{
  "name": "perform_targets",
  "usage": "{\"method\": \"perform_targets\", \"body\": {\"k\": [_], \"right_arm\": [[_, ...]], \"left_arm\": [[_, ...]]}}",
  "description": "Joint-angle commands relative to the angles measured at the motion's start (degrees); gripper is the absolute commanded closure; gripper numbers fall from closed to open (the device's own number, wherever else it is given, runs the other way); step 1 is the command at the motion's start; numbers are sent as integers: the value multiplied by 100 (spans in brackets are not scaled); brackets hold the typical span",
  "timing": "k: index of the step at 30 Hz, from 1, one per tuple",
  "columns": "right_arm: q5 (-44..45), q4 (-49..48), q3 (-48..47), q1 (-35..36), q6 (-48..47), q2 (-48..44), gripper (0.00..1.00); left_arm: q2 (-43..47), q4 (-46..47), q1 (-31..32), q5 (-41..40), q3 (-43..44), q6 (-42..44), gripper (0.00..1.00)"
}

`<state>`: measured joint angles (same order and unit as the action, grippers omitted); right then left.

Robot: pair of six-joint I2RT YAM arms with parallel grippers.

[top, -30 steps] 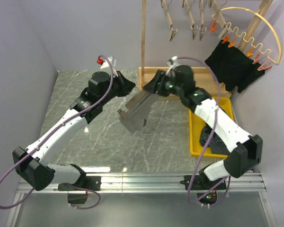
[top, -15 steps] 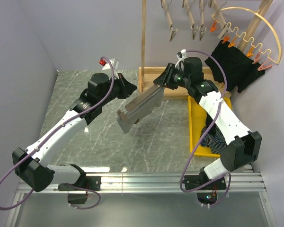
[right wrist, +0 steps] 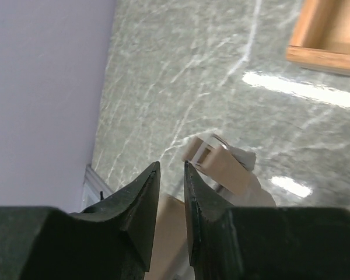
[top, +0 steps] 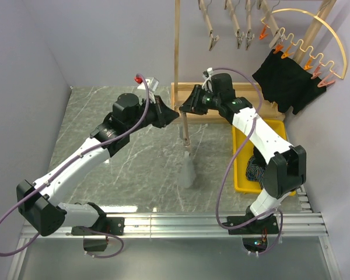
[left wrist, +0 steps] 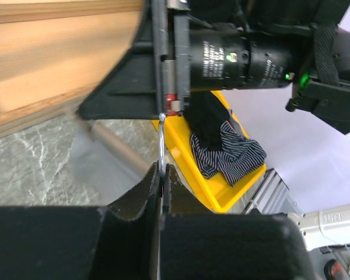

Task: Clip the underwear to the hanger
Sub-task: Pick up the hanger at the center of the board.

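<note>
My left gripper is shut on the thin metal hook of the hanger; in the left wrist view the wire runs straight out from between the closed jaws. The hanger hangs edge-on below it, with the grey underwear drooping toward the table. My right gripper sits just right of the hook, above the hanger. Its jaws stand a narrow gap apart with nothing between them. Beyond its tips is a wooden clip of the hanger with pale cloth under it.
A yellow bin holding striped clothes stands at the right. The wooden rack post and its base are close behind both grippers. A black garment hangs from an arched hanger with orange clips; wooden clip hangers hang above.
The hanger and underwear were stretched slantwise between both grippers; now they hang straight down from the left gripper. The right gripper's jaws have narrowed and it has shifted left, above the hanger.
</note>
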<state>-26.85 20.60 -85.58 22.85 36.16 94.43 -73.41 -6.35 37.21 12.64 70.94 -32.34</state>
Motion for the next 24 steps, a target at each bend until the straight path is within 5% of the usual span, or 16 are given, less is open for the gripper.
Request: {"method": "perform_targets", "body": {"k": [1, 7, 11, 14, 24], "right_arm": [[-268, -302, -477, 114, -4, 5, 69], [-268, -145, -696, 44, -293, -118, 62], [-435, 302, -1406, -245, -810, -162, 32], [-540, 706, -1741, -465, -1232, -311, 18], [31, 1131, -619, -562, -2780, -1820, 14]], "left_arm": [[-24, 416, 76, 265, 96, 149, 100], [2, 380, 67, 19, 87, 272, 100], [-51, 222, 67, -367, 139, 359, 100], [-139, 151, 76, -596, 192, 404, 100], [-788, -191, 67, -1800, 762, 52, 100]]}}
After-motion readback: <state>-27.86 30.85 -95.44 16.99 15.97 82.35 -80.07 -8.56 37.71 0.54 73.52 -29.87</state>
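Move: Pinched by its hook in the left fingers, the hanger has its bar's middle about 8 cm below the left hand and some 3 cm to the right. From the right hand, at the bar's forward part, that middle lies roughly 9 cm back, 1 cm right and 1 cm lower. The grey underwear hangs below, about 14 cm back, 1 cm right and 9 cm down from the right hand; the yellow basket lies some 30 cm right, 4 cm back and 24 cm below it. Spreading its fingers wide, the right hand lets go of the hanger's bar and lifts away about 12 cm, soon swinging some 7 cm right as its fingers tip up roughly 25 degrees. The left keeps its shut grip on the hook, nearly still at first, then eases about 5 cm forward and 4 cm down, turning some 10 degrees counter-clockwise. ##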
